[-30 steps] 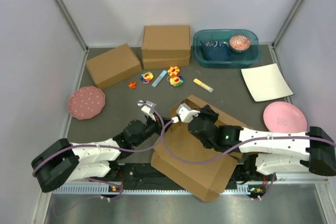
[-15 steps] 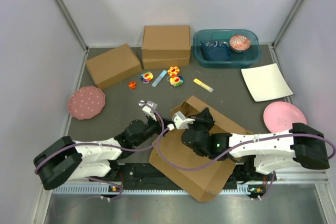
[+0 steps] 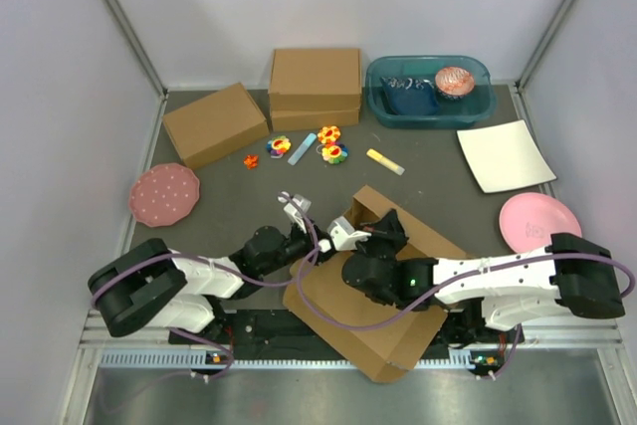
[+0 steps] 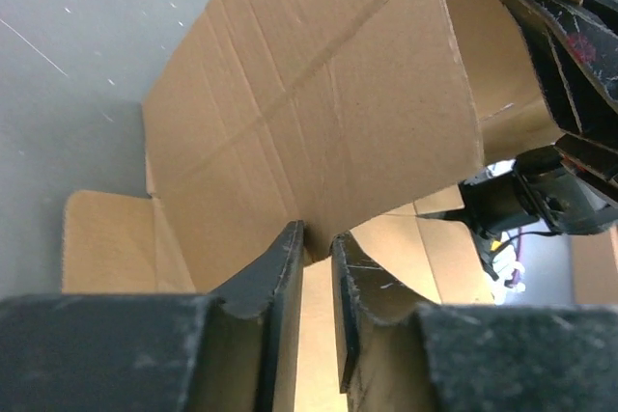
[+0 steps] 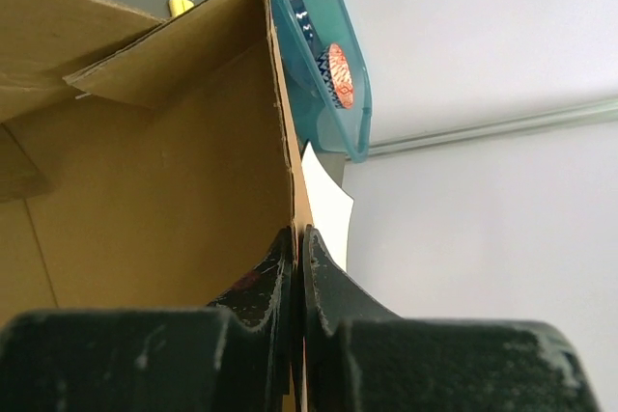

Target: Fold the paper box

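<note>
The paper box (image 3: pixel 370 318) is a large brown cardboard sheet lying in front of the arm bases, with a wall raised along its far side. In the left wrist view a creased flap of the paper box (image 4: pixel 309 113) stands upright. Its lower corner sits just at the tips of my left gripper (image 4: pixel 317 240), whose jaws stand slightly apart with a clear gap, so it is open. From above, my left gripper (image 3: pixel 311 246) is at the sheet's left edge. My right gripper (image 5: pixel 297 238) is shut on the top edge of the box's upright wall (image 5: pixel 154 190). Overhead, my right gripper (image 3: pixel 370 232) is over the sheet's far part.
Two other brown boxes (image 3: pixel 214 123) (image 3: pixel 315 87) stand at the back. A teal bin (image 3: pixel 430 92) is at the back right, with a white square plate (image 3: pixel 505 156) and a pink plate (image 3: pixel 539 223) nearer. Another pink plate (image 3: pixel 164 194) lies left. Small toys (image 3: pixel 304 149) and a yellow marker (image 3: pixel 385 161) lie mid-table.
My left arm has pushed in to the right, toward the sheet's edge, and its jaws have parted a little. My right arm moved only slightly over the sheet, still pinching the wall.
</note>
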Available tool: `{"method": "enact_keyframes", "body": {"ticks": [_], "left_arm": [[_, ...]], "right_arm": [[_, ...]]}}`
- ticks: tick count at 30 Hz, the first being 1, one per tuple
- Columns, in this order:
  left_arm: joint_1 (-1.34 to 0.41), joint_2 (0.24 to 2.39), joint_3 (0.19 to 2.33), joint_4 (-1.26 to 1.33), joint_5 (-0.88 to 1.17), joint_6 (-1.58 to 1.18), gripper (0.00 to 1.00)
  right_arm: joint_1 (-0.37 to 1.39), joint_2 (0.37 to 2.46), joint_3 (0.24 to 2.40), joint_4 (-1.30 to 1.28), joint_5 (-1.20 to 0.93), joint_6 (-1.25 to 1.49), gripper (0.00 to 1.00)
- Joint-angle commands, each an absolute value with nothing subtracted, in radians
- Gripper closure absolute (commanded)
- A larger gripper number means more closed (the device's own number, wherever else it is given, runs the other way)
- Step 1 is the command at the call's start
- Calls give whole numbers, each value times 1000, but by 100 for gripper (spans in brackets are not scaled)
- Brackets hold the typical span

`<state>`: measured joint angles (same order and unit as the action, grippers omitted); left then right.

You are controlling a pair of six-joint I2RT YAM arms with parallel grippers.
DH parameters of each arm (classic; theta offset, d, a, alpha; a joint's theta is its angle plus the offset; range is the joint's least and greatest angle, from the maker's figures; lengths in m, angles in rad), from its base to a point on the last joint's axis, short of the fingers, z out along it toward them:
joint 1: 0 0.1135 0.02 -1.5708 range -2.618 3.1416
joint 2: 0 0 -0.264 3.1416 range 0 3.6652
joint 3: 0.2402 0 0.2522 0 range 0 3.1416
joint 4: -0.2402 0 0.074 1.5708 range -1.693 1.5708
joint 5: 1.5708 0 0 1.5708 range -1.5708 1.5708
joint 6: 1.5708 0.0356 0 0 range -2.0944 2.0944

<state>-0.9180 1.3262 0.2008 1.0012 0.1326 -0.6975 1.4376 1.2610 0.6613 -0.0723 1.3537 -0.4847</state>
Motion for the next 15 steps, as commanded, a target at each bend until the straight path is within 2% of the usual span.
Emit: {"method": "enact_keyframes", "body": {"ticks": [1,5,8,15], "left_arm": [[-923,1338,218,948,147,-704,68],[-920,1270,227,827,72,-666,53],[-919,1200,242,707,-4,-643,48],[-908,1034,247,582,-112,-554,43]], "right_arm": [[1474,1256,624,-118,1249,-319,100],[1477,1255,624,-132,1264,-311,100],[1480,1255,627,-140,1264,-304,100],[1482,1273,629,-155,1261,-282,100]]}}
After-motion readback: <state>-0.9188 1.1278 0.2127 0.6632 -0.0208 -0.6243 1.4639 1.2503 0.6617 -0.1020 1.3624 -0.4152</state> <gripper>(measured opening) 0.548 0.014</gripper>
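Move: The cardboard box's end flap stands right at my left fingertips, its near corner between them; its middle is about 4 cm ahead and 4 cm to the right, roughly level. The side-panel edge pinched in my right hand lies some 15 cm right, 5 cm ahead and 8 cm higher; the flower toy is about 20 cm ahead and 2 cm right, on the table. From my right hand the end flap is some 11 cm left, 1 cm back and 7 cm lower. I spread my left fingers from nearly shut to about half open, freeing the end flap's corner. As they open, the hand first dips about 2 cm, then draws off to the left some 3 cm, slightly forward and a little up again, turning about 10 degrees counter-clockwise with its left side rising. My right hand stays put and keeps its pinch on the side panel's edge. ##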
